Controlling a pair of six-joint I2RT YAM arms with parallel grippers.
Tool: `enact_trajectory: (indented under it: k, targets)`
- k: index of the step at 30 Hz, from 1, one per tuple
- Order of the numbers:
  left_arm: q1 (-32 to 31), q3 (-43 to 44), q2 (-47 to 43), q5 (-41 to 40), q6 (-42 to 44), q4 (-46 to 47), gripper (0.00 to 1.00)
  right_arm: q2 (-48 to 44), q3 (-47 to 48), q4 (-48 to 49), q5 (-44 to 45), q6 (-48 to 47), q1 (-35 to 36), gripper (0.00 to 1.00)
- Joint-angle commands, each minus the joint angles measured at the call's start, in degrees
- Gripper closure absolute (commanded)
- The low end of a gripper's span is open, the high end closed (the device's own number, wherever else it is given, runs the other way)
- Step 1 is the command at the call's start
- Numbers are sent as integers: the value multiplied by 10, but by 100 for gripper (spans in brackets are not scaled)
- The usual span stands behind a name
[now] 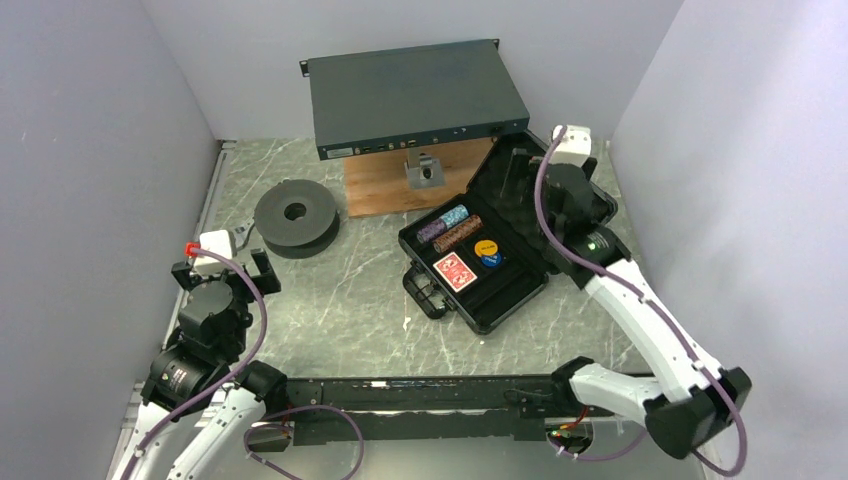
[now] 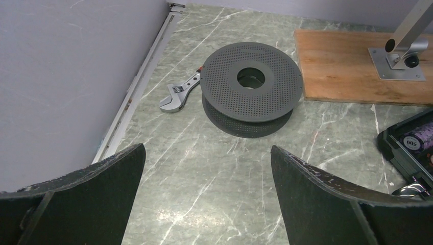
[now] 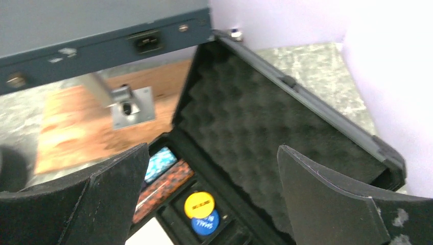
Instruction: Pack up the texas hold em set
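Note:
The black case (image 1: 520, 296) lies open right of centre, its foam-lined lid (image 1: 524, 175) tilted back. In its tray sit purple (image 1: 432, 231), teal (image 1: 455, 215) and brown (image 1: 458, 233) chip stacks, a red-backed deck (image 1: 455, 270), and a yellow disc (image 1: 486, 247) over a blue disc (image 1: 491, 261). My right gripper (image 1: 562, 200) hovers over the lid, open and holding nothing (image 3: 213, 150); its view shows the foam (image 3: 255, 117), yellow disc (image 3: 199, 204) and blue disc (image 3: 205, 222). My left gripper (image 1: 221, 266) stands open and holding nothing (image 2: 207, 150) at the far left, away from the case (image 2: 403, 148).
A dark grey spool (image 1: 294, 216) lies left of centre, with a wrench (image 2: 178, 94) beside it. At the back, a flat teal-grey metal box (image 1: 415, 95) sits on a metal stand (image 1: 425, 168) above a wooden board (image 1: 385, 185). Walls close in on both sides.

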Motion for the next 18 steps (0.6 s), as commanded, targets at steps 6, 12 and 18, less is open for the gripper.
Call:
enact_trajectory:
  k: [6,12,18]
  targets:
    - [4,-3,7,29,10,26,1,92,100,10,-13,16,-161,2]
    - [4,-3,9,40,11,26,1,160,153,4,-80,37,-261,2]
    - [4,-5,46,139,1,37,1,230,225,-20,-155,56,-358,2]
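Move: The case's open lid has its middle about 9 cm ahead of the right hand, 7 cm to its right and 20 cm below. Lower down, some 30 cm below that hand, lie the round dealer buttons about 1 cm ahead and 4 cm left, the red card deck 4 cm back and 12 cm left, and the chip rolls 6 cm ahead and 13 cm left. From the left hand the lid is roughly 23 cm ahead, 57 cm right and 15 cm below. The open case lid is left untouched as the empty right hand sweeps high across it, some 17 cm right and 9 cm forward at nearly constant height, towards the clear table beyond the lid's outer edge. On the way the hand turns about 25 degrees clockwise, fingers staying wide open. The left hand, also open, drifts right about 2 cm. ##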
